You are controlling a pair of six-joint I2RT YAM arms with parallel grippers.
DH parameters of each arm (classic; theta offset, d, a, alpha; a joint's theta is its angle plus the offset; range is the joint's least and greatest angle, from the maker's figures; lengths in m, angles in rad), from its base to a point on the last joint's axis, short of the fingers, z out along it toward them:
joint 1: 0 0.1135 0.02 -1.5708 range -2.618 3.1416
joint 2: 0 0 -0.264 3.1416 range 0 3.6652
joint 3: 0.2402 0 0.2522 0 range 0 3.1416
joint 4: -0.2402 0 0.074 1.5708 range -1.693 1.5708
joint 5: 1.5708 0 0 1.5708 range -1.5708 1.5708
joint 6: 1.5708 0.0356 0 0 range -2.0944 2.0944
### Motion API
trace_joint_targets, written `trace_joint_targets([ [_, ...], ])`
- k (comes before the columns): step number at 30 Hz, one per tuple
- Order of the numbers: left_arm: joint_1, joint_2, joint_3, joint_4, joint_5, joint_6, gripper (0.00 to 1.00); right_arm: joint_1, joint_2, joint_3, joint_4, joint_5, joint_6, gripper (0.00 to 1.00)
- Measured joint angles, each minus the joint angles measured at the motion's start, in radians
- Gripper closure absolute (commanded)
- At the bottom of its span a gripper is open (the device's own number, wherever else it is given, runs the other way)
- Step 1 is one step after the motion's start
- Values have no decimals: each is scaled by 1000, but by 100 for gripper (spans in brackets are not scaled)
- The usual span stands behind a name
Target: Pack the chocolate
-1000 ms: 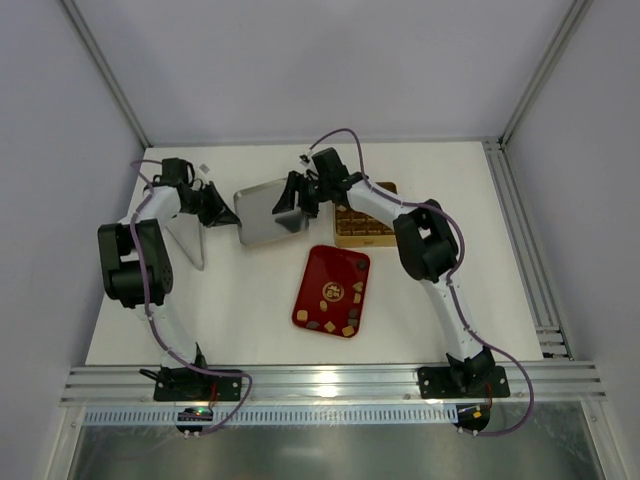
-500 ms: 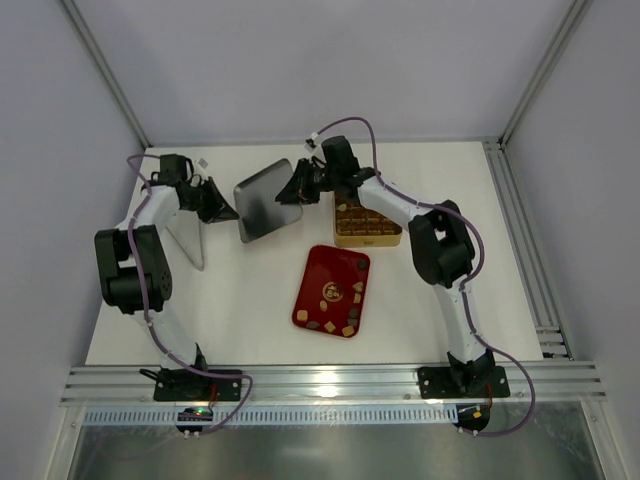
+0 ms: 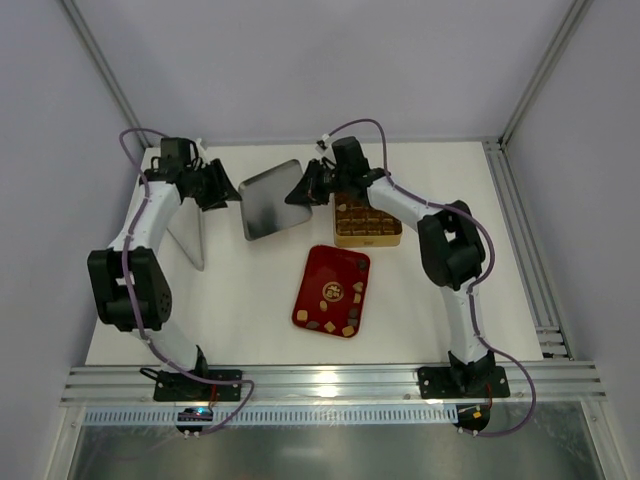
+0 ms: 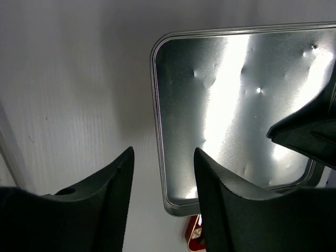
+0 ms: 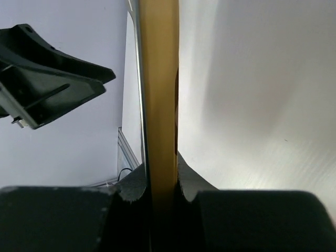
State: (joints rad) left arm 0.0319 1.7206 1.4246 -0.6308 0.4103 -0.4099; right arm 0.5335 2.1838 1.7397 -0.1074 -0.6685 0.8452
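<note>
Several small chocolates (image 3: 330, 293) in tan, cream and dark brown lie on the red tray (image 3: 335, 265). More sit in the gridded gold tin (image 3: 368, 241). My right gripper (image 3: 305, 190) is shut on the right edge of the tin's lid (image 3: 270, 200) and holds it tilted above the table, silver inside showing. In the right wrist view my gripper (image 5: 160, 168) pinches the lid's gold rim (image 5: 160, 79). My left gripper (image 3: 228, 190) is open and empty just left of the lid. In the left wrist view its jaws (image 4: 163, 152) straddle the lid's (image 4: 236, 105) near edge without touching it.
A pale flat panel (image 3: 188, 235) stands on edge at the left, beside the left arm. The red tray's corner shows under the lid in the left wrist view (image 4: 195, 237). Frame rails run along the table's right side (image 3: 515, 230).
The right gripper has carried the lid a little back and left and tilted it more upright. The left arm has risen and swung its open gripper toward the lid's left edge.
</note>
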Motion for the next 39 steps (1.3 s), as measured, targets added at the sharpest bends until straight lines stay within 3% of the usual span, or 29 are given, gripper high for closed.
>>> trace_joint_targets([
  [5,-102,-119,14,-10,-132,42,39,-18,-55,-14,-26,15,0,96],
  [13,-468,-396,-98,74,-371,169,26,-69,-127,-23,-136,38,-1,96],
  [17,-629,-470,-161,118,-502,257,24,-101,-158,-42,-186,40,0,96],
  [23,-880,-420,-196,154,-708,442,23,-138,-186,-71,-241,21,11,96],
  [27,-983,-355,-197,172,-813,546,22,-150,-203,-83,-287,-7,11,96],
  [32,-1048,-246,-176,185,-930,669,23,-156,-228,-85,-338,-34,10,96],
  [39,-1052,-157,-169,237,-1067,808,26,-161,-267,-103,-379,-60,0,96],
])
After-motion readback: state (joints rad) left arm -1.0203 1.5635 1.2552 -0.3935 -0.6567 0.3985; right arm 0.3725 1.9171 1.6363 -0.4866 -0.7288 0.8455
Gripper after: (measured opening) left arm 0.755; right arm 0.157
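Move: The lid, silver inside and gold outside, is already off the table. Its middle is roughly 8 cm to the left hand's right, 1 cm farther out and 2 cm lower. Beyond the lid, the chocolate box lies some 29 cm to that hand's right and level with it; the red tray is about 21 cm right and 18 cm back, both 11 to 13 cm lower. From the right hand, the box it carries the lid to is about 16 cm right, level ahead, 11 cm below. Still pinched at its right side, the lid is carried by the right hand about 10 cm right and some 5 cm up towards the box, tipping slightly. The left hand, free of the lid, rises, swings right and back, then dips and edges forward around to the lid's near side, some 20 cm right overall; its fingers open wider while the wrist rolls roughly a quarter turn, left side rising. ##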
